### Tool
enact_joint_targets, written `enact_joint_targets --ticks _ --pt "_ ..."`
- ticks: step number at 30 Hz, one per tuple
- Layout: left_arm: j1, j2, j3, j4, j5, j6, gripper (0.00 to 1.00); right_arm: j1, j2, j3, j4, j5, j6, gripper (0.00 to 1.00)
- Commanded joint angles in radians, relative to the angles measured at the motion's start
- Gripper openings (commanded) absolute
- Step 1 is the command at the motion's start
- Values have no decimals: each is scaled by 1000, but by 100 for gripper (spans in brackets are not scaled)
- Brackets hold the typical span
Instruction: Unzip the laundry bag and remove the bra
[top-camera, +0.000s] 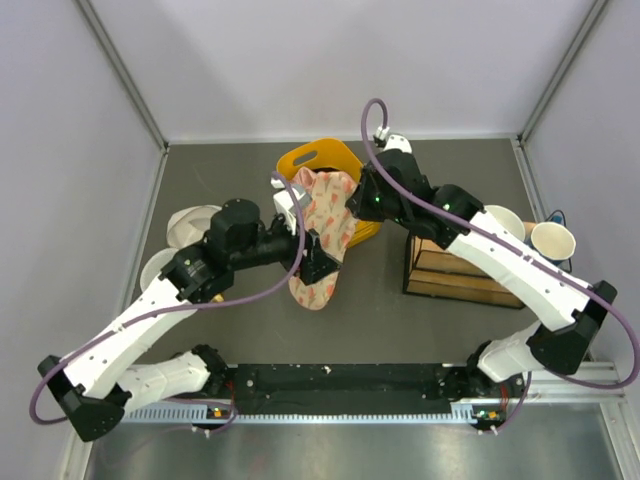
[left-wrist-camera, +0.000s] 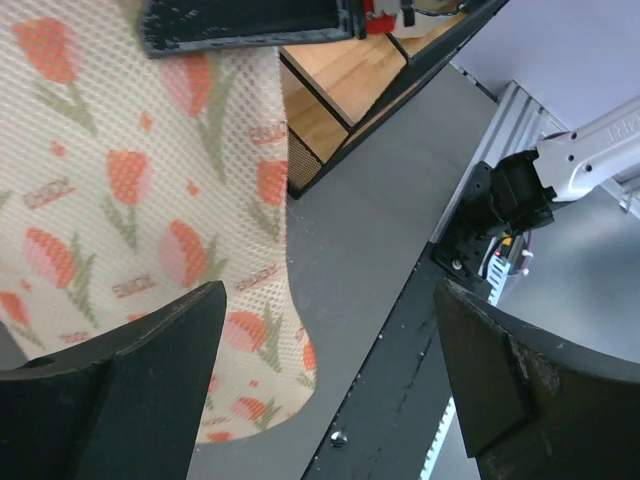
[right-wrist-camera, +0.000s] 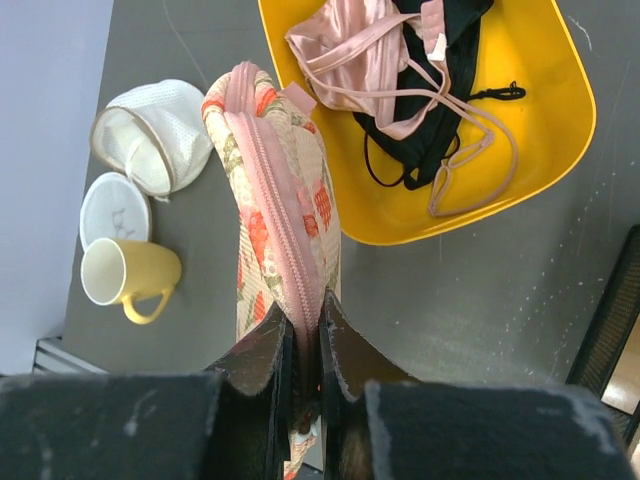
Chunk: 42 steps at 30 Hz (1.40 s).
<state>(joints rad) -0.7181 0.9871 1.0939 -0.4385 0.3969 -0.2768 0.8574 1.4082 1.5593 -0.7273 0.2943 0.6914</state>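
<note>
The laundry bag (top-camera: 325, 225), pale pink mesh with orange-red tulip prints, hangs upright in front of the yellow basket, its lower end well above the table. My right gripper (right-wrist-camera: 305, 345) is shut on the bag's pink zip edging (right-wrist-camera: 280, 200), which runs closed up the bag's edge. My left gripper (left-wrist-camera: 330, 370) stands wide open beside the bag's lower end (left-wrist-camera: 130, 180); the fabric reaches just past its left finger (left-wrist-camera: 130, 385), and nothing is gripped. In the top view the left gripper (top-camera: 318, 262) sits at the bag's lower right side. The bra is hidden.
The yellow basket (right-wrist-camera: 550, 120) holds a pink strappy garment (right-wrist-camera: 370, 50) and a black garment (right-wrist-camera: 420, 130). A white mesh pouch (right-wrist-camera: 150, 135), a white lid (right-wrist-camera: 115, 210) and a yellow mug (right-wrist-camera: 125, 275) lie to the left. A wooden box (top-camera: 455, 265) and two cups (top-camera: 553, 240) stand at the right.
</note>
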Motion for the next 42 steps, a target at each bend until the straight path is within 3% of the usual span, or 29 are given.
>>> enact_joint_targets --ticks 1,13,17,19,22,23,24,25,26,28,29,32,34,35,37,38,42 --pt "-93 1 -29 148 -200 16 90 11 43 129 -53 46 56 0" --pt "-248 107 -49 299 -719 63 84 11 78 206 -126 22 109 0" --pt "-310 160 -37 349 -829 106 86 11 86 211 -130 9 122 0" --pt "-329 186 -23 351 -875 116 83 11 87 211 -135 -1 129 0" --pt "-331 191 -22 350 -943 122 51 11 87 205 -139 -14 135 0" --pt "-331 180 -23 348 -960 126 30 11 84 202 -141 -12 137 0" --pt "-331 173 -28 345 -966 128 19 11 83 199 -142 -12 137 0" --pt "-331 162 -32 339 -966 129 6 11 80 197 -141 -4 135 0" --pt "-331 150 -35 333 -958 131 0 11 78 191 -141 -1 135 0" --pt "-330 107 -51 319 -934 123 0 11 72 189 -142 2 129 0" --pt "-330 90 -58 307 -919 134 0 9 71 188 -141 3 125 5" --pt "-304 19 -63 226 -814 134 0 8 63 196 -139 -7 59 34" --pt "-261 -4 -57 178 -709 116 0 8 61 215 -141 -33 -82 50" --pt "-242 -28 -57 144 -670 108 0 9 52 214 -139 -38 -119 65" --pt "-178 -50 -69 130 -524 91 0 8 20 203 -138 -44 -205 68" --pt "-158 -65 -72 118 -473 88 0 8 6 200 -135 -44 -225 74" --pt "-81 -67 -75 61 -316 87 0 9 -81 139 -54 -148 -366 73"
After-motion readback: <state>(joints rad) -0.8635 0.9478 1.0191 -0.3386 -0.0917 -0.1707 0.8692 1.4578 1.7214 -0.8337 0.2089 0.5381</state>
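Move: The laundry bag hangs from the right fingers. Its middle is about 6 cm ahead, 2 cm right and 5 cm below the open left hand. From that hand the yellow bin sits some 27 cm ahead, 3 cm right and 22 cm down. The wooden rack is roughly 11 cm ahead, 36 cm right and 20 cm down. From the right hand the bag's middle is about 3 cm back, 5 cm left and 5 cm lower. Forward, rightward and down the open left hand goes, roughly 6 cm forward, turning some 25 degrees counter-clockwise, and pinches the bag. It then carries it about 5 cm left, slightly back and up, swinging partly back clockwise. The right hand, nearly still with the bag in its grip, then opens, lets go and rises about 2 cm. ##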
